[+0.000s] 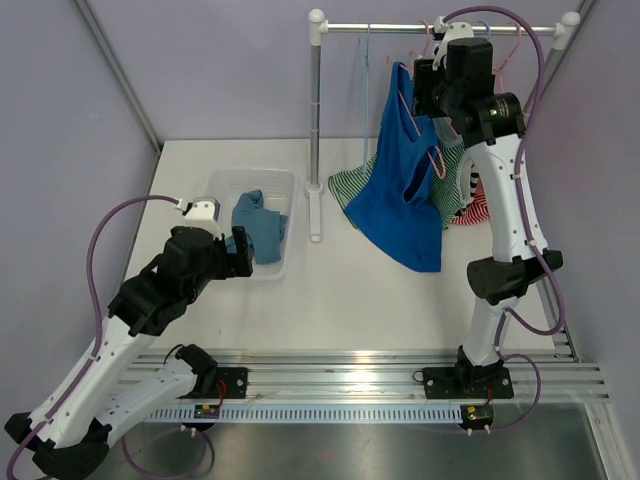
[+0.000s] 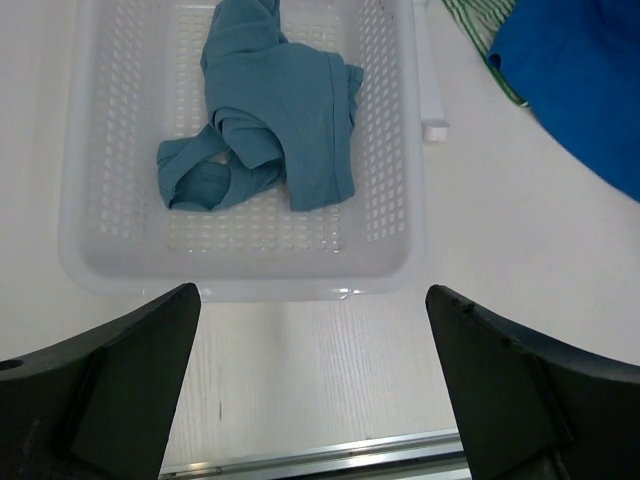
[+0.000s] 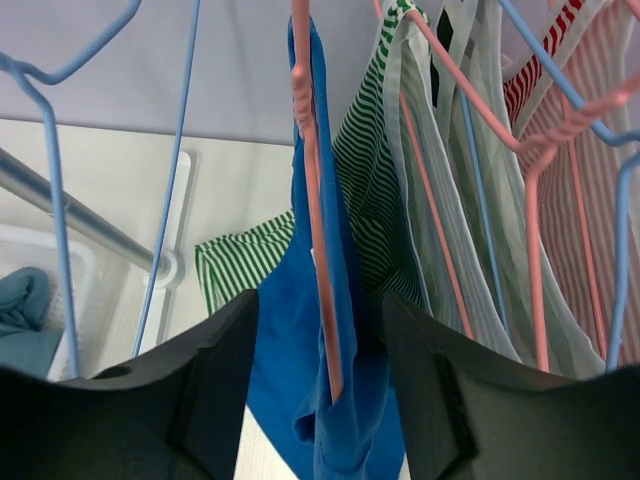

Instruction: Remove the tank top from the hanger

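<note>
The blue tank top [image 1: 400, 190] hangs on a pink hanger [image 3: 312, 200] from the rack rail [image 1: 400, 28] at the back right. Its hem reaches down to the table. My right gripper [image 1: 425, 85] is raised at the top's shoulder. In the right wrist view this gripper [image 3: 320, 375] is open, with the blue cloth [image 3: 290, 400] and the pink hanger arm between its fingers, not pinched. My left gripper [image 1: 243, 255] is open and empty, raised over the table just in front of the white basket [image 2: 240, 285].
The basket [image 1: 290, 185] holds a teal garment [image 1: 258, 225]. Green-striped [image 3: 370, 160] and red-striped [image 3: 590, 150] tops hang on other hangers beside the blue one. Empty blue hangers [image 3: 55, 200] hang to the left. The rack post [image 1: 316, 130] stands between basket and clothes.
</note>
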Controlling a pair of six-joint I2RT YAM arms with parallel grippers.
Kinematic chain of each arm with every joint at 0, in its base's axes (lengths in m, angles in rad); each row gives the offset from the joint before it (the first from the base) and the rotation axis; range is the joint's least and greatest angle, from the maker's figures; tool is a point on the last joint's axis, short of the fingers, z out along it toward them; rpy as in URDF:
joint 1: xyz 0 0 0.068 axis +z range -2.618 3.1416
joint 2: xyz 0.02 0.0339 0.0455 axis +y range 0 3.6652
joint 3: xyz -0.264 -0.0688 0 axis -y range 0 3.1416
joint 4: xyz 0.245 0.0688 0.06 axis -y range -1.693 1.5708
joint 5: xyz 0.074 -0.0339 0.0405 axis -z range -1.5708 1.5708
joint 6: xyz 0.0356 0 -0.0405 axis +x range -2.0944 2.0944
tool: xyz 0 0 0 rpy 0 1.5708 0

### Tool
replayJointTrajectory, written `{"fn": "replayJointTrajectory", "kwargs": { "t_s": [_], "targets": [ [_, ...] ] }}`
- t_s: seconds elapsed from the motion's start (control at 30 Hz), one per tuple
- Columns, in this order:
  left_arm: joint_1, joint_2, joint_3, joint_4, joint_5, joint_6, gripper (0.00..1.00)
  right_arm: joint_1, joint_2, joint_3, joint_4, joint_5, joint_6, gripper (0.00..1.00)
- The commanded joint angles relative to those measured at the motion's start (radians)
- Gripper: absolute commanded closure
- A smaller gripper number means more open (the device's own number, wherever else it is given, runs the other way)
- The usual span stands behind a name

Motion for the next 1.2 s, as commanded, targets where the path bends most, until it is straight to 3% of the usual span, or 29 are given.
{"fn": "replayJointTrajectory", "kwargs": {
  "t_s": [0.0,0.33,0.53,0.93,1.17],
  "targets": [
    [-0.005,0.000,-0.042,0.054,-0.003,0.036,0.01,-0.013,0.054,0.084,-0.030,-0.032,-0.043,0.43],
    [-0.008,0.001,-0.062,0.064,0.022,0.048,0.01,-0.011,0.084,0.119,-0.001,-0.065,-0.026,0.88],
    [-0.008,0.014,-0.065,0.070,0.034,0.047,0.01,-0.011,0.051,0.119,0.013,-0.082,-0.014,0.99],
    [-0.008,0.012,-0.065,0.070,0.029,0.036,0.01,-0.013,-0.061,0.090,0.058,-0.114,0.023,1.00],
    [-0.008,0.008,-0.031,0.083,0.038,0.027,0.01,-0.013,-0.159,-0.011,0.044,-0.151,0.047,1.00]
  ]
}}
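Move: The pink hanger carrying the blue tank top is almost at the right hand's open fingers: its near arm crosses about 2 cm ahead and 3 cm below, level sideways. The tank top itself hangs some 17 cm below the hand. The empty light-blue hanger is about 8 cm to the left and 3 cm ahead at hanger height; the green-striped top hangs 6 cm to the right, well below. From the left hand, the pink hanger lies roughly 28 cm ahead, 27 cm right and 15 cm higher. The right fingers, half open, close and pinch the pink hanger's near arm above the blue tank top as the hand eases about 3 cm down and 2 cm forward onto it. After a brief hold, the hand lifts the hanger some 7 cm while drawing back about 5 cm, tilting slightly nose-up. The left hand sinks 2 cm near the basket, fingers still wide. ##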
